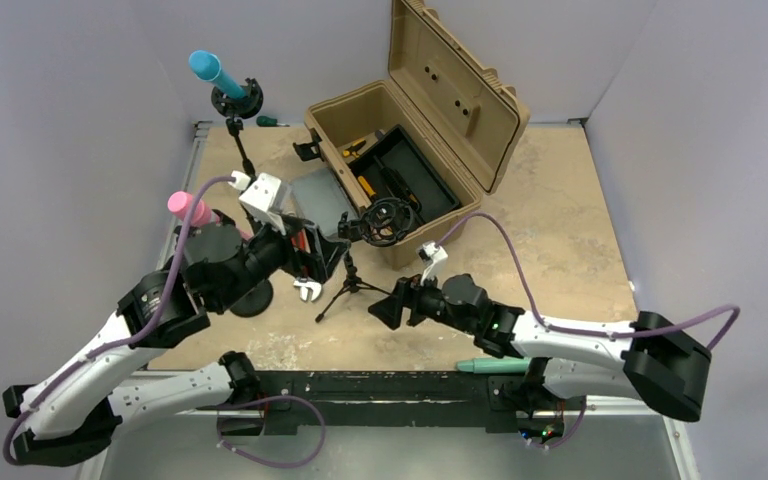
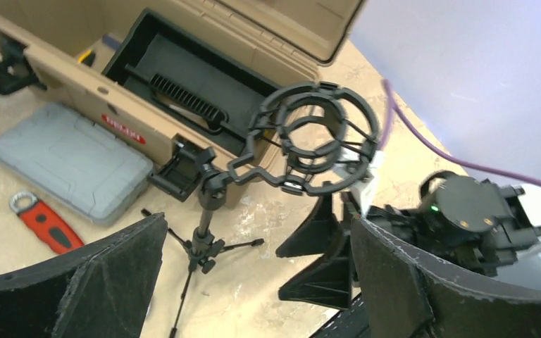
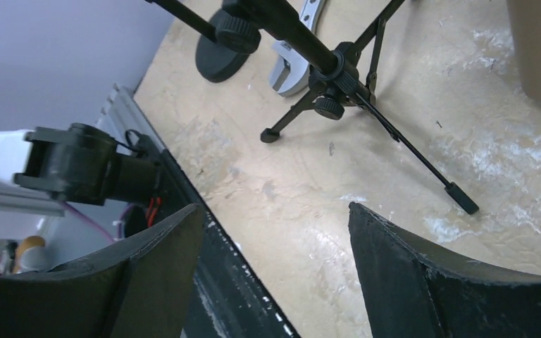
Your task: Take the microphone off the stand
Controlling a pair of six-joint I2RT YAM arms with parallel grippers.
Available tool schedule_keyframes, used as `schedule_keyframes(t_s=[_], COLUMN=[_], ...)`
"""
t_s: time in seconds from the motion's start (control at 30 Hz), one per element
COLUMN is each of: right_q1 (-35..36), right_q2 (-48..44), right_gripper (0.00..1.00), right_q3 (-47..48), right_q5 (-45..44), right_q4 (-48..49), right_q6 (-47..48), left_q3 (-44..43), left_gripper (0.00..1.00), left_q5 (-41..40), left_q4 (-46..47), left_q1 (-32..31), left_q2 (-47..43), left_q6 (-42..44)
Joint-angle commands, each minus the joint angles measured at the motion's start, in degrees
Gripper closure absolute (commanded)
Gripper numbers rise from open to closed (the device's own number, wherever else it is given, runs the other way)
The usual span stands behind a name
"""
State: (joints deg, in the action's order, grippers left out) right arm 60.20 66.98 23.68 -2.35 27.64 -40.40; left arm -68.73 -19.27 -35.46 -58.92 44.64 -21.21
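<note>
A blue microphone [image 1: 208,68] sits in a shock mount on a stand [image 1: 238,100] at the far left. A pink microphone [image 1: 188,207] stands on a round-based stand [image 1: 251,299] behind my left arm. A teal microphone [image 1: 492,365] lies at the near edge under my right arm. A tripod stand [image 1: 351,284] holds an empty shock mount [image 1: 388,221], which also shows in the left wrist view [image 2: 317,137]. My left gripper [image 1: 326,258] [image 2: 257,222] is open and empty just left of it. My right gripper [image 1: 384,305] [image 3: 275,232] is open and empty, low, just right of the tripod [image 3: 338,77].
An open tan toolbox [image 1: 415,120] [image 2: 183,70] stands at the back centre with tools inside. A grey case [image 2: 70,158] and a silver wrench [image 3: 292,60] with a red handle lie near the stands. A black rail [image 1: 380,388] runs along the near edge.
</note>
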Motion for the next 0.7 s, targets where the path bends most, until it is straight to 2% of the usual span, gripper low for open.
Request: schedule_keyframes(t_s=[0.0,0.1,0.27,0.43,0.67], right_q1=[-0.93,-1.35,-1.49,-1.49,-1.49], right_q2=[-8.47,-14.89,-21.21,-25.23,-26.25], right_gripper=[0.26,0.26,0.27,0.27,0.27], right_q3=[-2.21,-2.44,-2.26,-3.19,-2.93], right_q5=[2.18,2.18,0.40,-1.09,-2.93], right_q4=[-0.63,-4.75,-10.99,-13.82,-15.91], right_q6=[-3.95,-3.70,-3.28,-3.76,-3.84], left_q3=[-1.62,-1.63,-1.01,1.23,9.44], left_gripper=[0.02,0.10,0.26,0.36,0.47], left_q5=[10.54,16.74,18.84,18.03,15.68], left_q4=[-3.22,-1.23,0.94,3.05,5.54], left_q1=[8.85,14.58,19.90,21.72,21.87], left_q2=[3.83,6.35,9.46,11.69,12.34], left_q6=[-9.06,-11.00,-12.19,-11.83,-11.46])
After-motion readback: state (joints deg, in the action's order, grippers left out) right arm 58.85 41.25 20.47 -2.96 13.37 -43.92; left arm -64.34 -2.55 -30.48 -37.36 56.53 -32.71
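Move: The joint clamp at the top of the small tripod stand lies about 10 cm ahead of the left hand, 3 cm to its right and 8 cm below. The empty ring mount is at the clamp's height, 8 cm farther right and 2 cm farther out. The grey box lies some 23 cm ahead of the left hand, 4 cm left and 32 cm below. From the right hand, the clamp is roughly 10 cm ahead, 7 cm left and 14 cm above. Bring the left gripper forward and down onto the joint clamp at the stand's top, about 8 cm out and 7 cm lower, tipping the fingers down some 20 degrees and closing them to roughly half open around it. Meanwhile back the empty right gripper away from the stand, up about 6 cm and 5 cm to its right, fingers still open. ##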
